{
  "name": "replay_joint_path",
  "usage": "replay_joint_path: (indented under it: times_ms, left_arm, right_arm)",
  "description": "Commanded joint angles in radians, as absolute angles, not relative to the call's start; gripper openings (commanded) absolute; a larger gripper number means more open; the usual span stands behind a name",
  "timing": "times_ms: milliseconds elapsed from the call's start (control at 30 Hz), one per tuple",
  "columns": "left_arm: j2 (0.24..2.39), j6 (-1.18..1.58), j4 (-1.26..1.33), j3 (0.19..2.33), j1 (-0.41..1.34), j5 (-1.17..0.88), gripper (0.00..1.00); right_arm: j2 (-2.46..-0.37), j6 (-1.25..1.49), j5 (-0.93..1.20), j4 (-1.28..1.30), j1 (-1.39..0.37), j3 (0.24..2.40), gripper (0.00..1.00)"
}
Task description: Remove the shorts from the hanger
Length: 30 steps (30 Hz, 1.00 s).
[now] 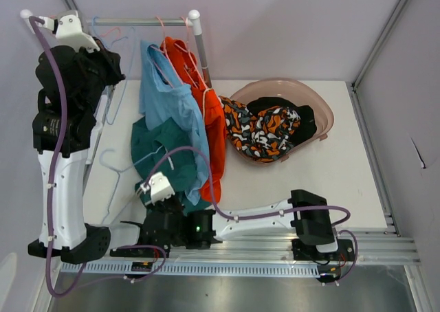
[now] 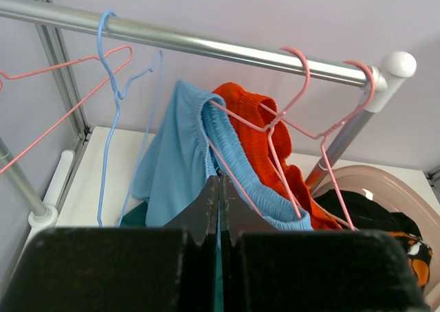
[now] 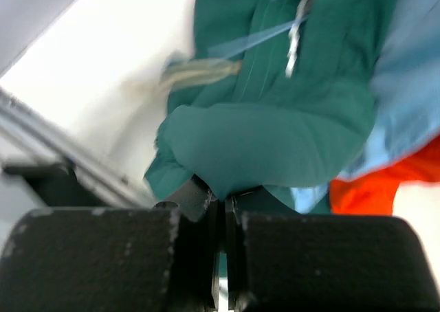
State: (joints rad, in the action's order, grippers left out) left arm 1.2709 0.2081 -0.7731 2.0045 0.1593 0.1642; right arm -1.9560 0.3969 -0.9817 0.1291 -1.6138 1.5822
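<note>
Light blue shorts (image 1: 168, 99) and bright orange shorts (image 1: 210, 109) hang on pink hangers (image 2: 289, 113) from the metal rail (image 2: 206, 44). Teal shorts (image 1: 161, 154) droop lower, below the light blue pair, with a pale hanger wire (image 3: 275, 30) across them. At their near edge my right gripper (image 3: 223, 201) is shut on a fold of the teal fabric (image 3: 275, 133). My left gripper (image 2: 220, 188) is shut and bare up by the rail, its tips in front of the light blue waistband (image 2: 240, 168). The patterned shorts (image 1: 265, 133) and black shorts (image 1: 306, 119) lie in the basin.
A pink basin (image 1: 326, 119) stands at the back right of the white table. A bare blue hanger (image 2: 113, 85) and a pink one (image 2: 62, 68) hang at the rail's left. A white hanger (image 1: 113, 171) lies on the table by the left arm (image 1: 65, 174).
</note>
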Motion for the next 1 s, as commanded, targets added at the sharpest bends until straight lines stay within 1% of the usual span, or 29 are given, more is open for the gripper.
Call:
replay_joint_path:
  times_ms: [0, 100, 167, 233, 267, 300, 333, 367, 400, 433, 467, 500, 533, 567, 600, 667, 700, 733, 800, 867, 900, 967]
  left_arm:
    - [1.180, 0.218, -0.787, 1.988, 0.155, 0.124, 0.00]
    - [1.128, 0.232, -0.830, 1.962, 0.155, 0.091, 0.00]
    - [1.073, 0.229, -0.857, 1.907, 0.155, 0.068, 0.00]
    - [1.013, 0.227, -0.847, 1.744, 0.155, 0.077, 0.05]
    - [0.979, 0.230, -0.833, 1.692, 0.155, 0.084, 0.11]
    - [0.921, 0.233, -0.806, 1.552, 0.155, 0.103, 0.19]
    - [0.895, 0.236, -0.798, 1.513, 0.155, 0.107, 0.19]
    - [0.878, 0.247, -0.793, 1.479, 0.155, 0.113, 0.19]
    - [0.861, 0.252, -0.790, 1.450, 0.155, 0.120, 0.19]
    - [0.830, 0.255, -0.788, 1.366, 0.155, 0.124, 0.20]
    - [0.816, 0.262, -0.785, 1.342, 0.155, 0.124, 0.24]
    - [0.804, 0.267, -0.793, 1.304, 0.155, 0.129, 0.33]
    - [0.781, 0.268, -0.796, 1.275, 0.155, 0.130, 0.37]
    - [0.770, 0.276, -0.801, 1.247, 0.155, 0.138, 0.43]
    - [0.759, 0.279, -0.807, 1.233, 0.155, 0.147, 0.54]
    - [0.733, 0.281, -0.822, 1.180, 0.155, 0.185, 0.61]
    - [0.729, 0.282, -0.827, 1.166, 0.155, 0.204, 0.66]
    - [0.724, 0.281, -0.830, 1.152, 0.155, 0.222, 0.69]
    - [0.733, 0.279, -0.841, 1.106, 0.155, 0.265, 0.74]
    - [0.767, 0.272, -0.851, 1.077, 0.153, 0.271, 0.77]
    - [0.781, 0.267, -0.854, 1.054, 0.153, 0.268, 0.80]
    - [0.810, 0.265, -0.861, 1.022, 0.143, 0.256, 0.82]
  right_arm:
    - [-1.957, 0.283, -0.999, -0.014, -1.531, 1.701, 0.00]
    - [-1.971, 0.255, -0.979, -0.003, -1.477, 1.785, 0.00]
    - [-1.942, 0.244, -0.994, 0.027, -1.470, 1.770, 0.00]
    - [-1.907, 0.280, -1.031, 0.050, -1.473, 1.723, 0.00]
    - [-1.863, 0.313, -1.051, 0.072, -1.477, 1.665, 0.00]
    - [-1.836, 0.351, -1.069, 0.127, -1.488, 1.632, 0.00]
    - [-1.807, 0.389, -1.116, 0.153, -1.496, 1.599, 0.00]
    - [-1.743, 0.484, -1.156, 0.193, -1.506, 1.568, 0.00]
    - [-1.709, 0.532, -1.199, 0.271, -1.520, 1.518, 0.00]
    - [-1.674, 0.570, -1.292, 0.314, -1.549, 1.496, 0.00]
    - [-1.605, 0.671, -1.346, 0.374, -1.569, 1.473, 0.00]
    - [-1.573, 0.711, -1.455, 0.479, -1.613, 1.468, 0.00]
    - [-1.540, 0.750, -1.506, 0.532, -1.635, 1.465, 0.00]
    - [-1.510, 0.800, -1.556, 0.579, -1.655, 1.466, 0.00]
    - [-1.447, 0.796, -1.644, 0.619, -1.673, 1.468, 0.00]
    - [-1.379, 0.753, -1.713, 0.598, -1.710, 1.465, 0.00]
    - [-1.349, 0.671, -1.735, 0.545, -1.713, 1.462, 0.00]
    - [-1.292, 0.652, -1.758, 0.542, -1.712, 1.468, 0.00]
    - [-1.243, 0.679, -1.758, 0.593, -1.700, 1.474, 0.00]
    - [-1.180, 0.683, -1.758, 0.604, -1.692, 1.453, 0.00]
    - [-1.160, 0.683, -1.758, 0.607, -1.690, 1.439, 0.00]
    - [-1.109, 0.680, -1.758, 0.607, -1.683, 1.398, 0.00]
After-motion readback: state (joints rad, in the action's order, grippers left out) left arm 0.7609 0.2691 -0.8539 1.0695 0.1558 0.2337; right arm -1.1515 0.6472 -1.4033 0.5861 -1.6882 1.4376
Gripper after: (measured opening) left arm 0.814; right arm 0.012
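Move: The right hand already grips the green shorts; the basket they go to is about 28 cm ahead, 40 cm to its right and 17 cm lower. From it the light-blue shorts hang some 24 cm ahead and 10 cm right, the red ones 25 cm ahead and 17 cm right, both slightly higher. From the left hand, the loose blue hanger lies roughly 14 cm back, 6 cm left and 47 cm down; the light-blue shorts are 8 cm ahead, 10 cm right, 20 cm down. Swinging right about 25 cm and rising some 20, after a brief forward-and-up tug and a draw back, the right hand carries the still-pinched green shorts across towards the basket, turning clockwise with its left side rising. The empty left hand backs off the rack, then drops about 25 cm towards the loose blue hanger, tipping down and opening wide. ##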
